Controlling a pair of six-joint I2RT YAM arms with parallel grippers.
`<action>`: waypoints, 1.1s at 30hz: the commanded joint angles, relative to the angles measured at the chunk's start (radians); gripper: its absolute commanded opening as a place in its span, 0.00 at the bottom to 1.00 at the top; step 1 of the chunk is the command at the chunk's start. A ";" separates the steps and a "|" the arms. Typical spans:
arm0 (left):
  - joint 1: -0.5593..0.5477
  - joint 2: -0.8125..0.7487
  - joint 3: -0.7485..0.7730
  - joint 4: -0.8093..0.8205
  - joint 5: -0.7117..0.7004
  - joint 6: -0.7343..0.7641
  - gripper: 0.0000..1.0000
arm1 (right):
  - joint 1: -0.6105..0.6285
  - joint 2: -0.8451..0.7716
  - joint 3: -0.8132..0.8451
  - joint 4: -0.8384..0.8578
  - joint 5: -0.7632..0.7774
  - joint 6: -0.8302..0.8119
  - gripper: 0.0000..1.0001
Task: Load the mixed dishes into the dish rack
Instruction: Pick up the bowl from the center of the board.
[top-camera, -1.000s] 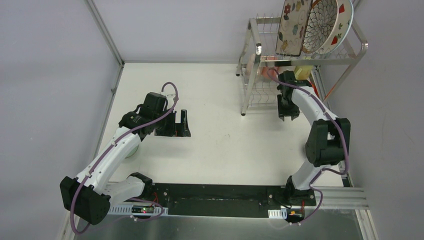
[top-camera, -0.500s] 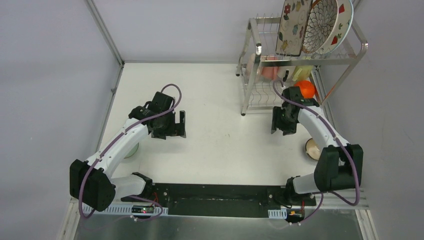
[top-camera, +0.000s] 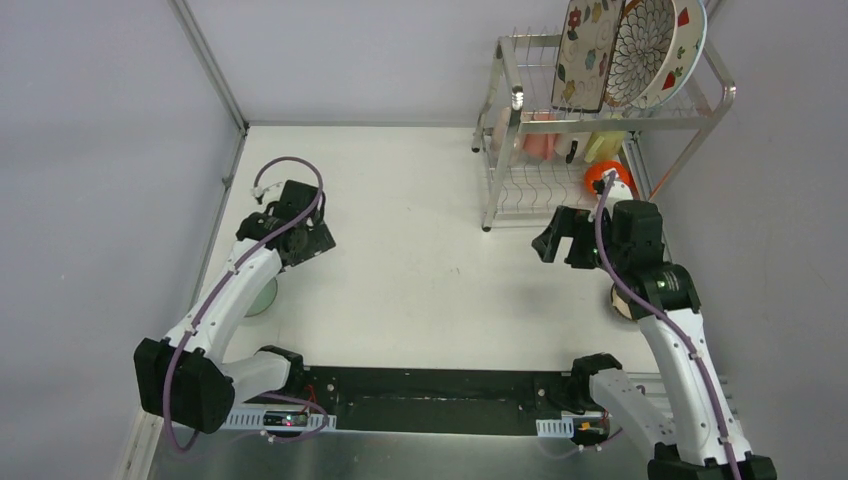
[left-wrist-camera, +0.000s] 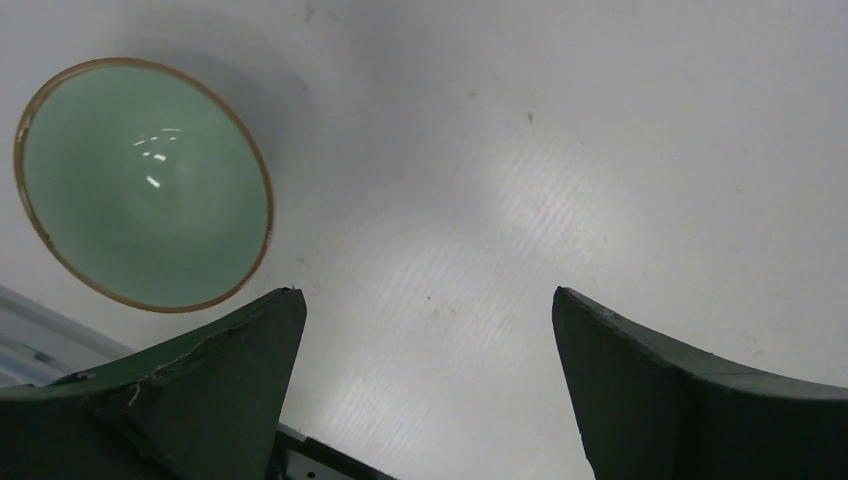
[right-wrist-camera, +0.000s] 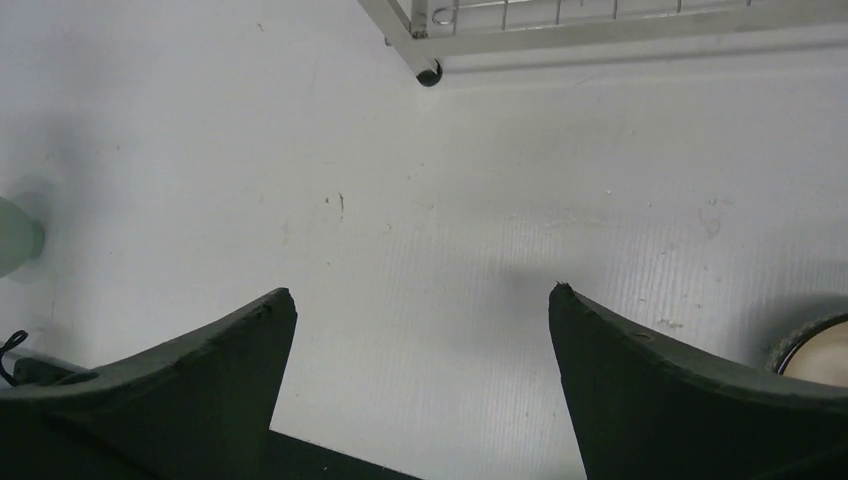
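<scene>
The silver dish rack (top-camera: 515, 98) stands at the far right. Its upper shelf holds the floral rectangle plate (top-camera: 585, 50), the brown-petal plate (top-camera: 640, 45) and the strawberry plate (top-camera: 688, 55). On the lower shelf are a pink cup (top-camera: 540, 145), a yellow cup (top-camera: 603, 147) and the red-orange bowl (top-camera: 600, 177). My right gripper (top-camera: 560, 242) is open and empty over the table in front of the rack (right-wrist-camera: 420, 290). My left gripper (top-camera: 303, 243) is open and empty (left-wrist-camera: 425, 300), just right of the pale green bowl (left-wrist-camera: 143, 183). The dark brown bowl (top-camera: 620, 298) sits partly hidden by my right arm.
The rack's front foot (right-wrist-camera: 428, 72) shows just ahead of my right gripper. The pale green bowl (top-camera: 262, 297) lies near the table's left edge, half under my left arm. Grey walls close off the left, back and right sides.
My right gripper has drawn back from the rack's lower shelf, leaving the red-orange bowl there. My left gripper has swung left and turned downward beside the pale green bowl.
</scene>
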 joint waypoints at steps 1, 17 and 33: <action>0.125 0.023 0.011 -0.043 -0.056 -0.127 0.99 | 0.004 -0.040 -0.047 0.103 -0.053 0.031 1.00; 0.331 0.173 -0.034 -0.088 -0.044 -0.307 0.81 | 0.004 -0.221 -0.215 0.246 0.317 0.182 1.00; 0.395 0.276 -0.034 -0.088 0.012 -0.327 0.30 | 0.003 -0.229 -0.223 0.270 0.252 0.191 1.00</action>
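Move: The green bowl waits about 13 cm to the left of the left hand, some 6 cm back towards the base and 9 cm lower. Its surroundings are bare table: the left table edge runs about 11 cm to the left of the bowl, and the near table edge some 15 cm behind it. From the right hand the green bowl is far off, roughly 57 cm left, 6 cm back and 17 cm lower. The green bowl's nearer, right-hand rim is what the left hand goes for: it swings about 8 cm left, then sinks 7 or 8 cm, easing back a little, turning some 40 degrees counter-clockwise and tipping steeper. Its fingers close from wide open to about a third, one inside the bowl, one outside, not yet shut. The open right hand shifts 4 cm right, turning clockwise and tilting up. ##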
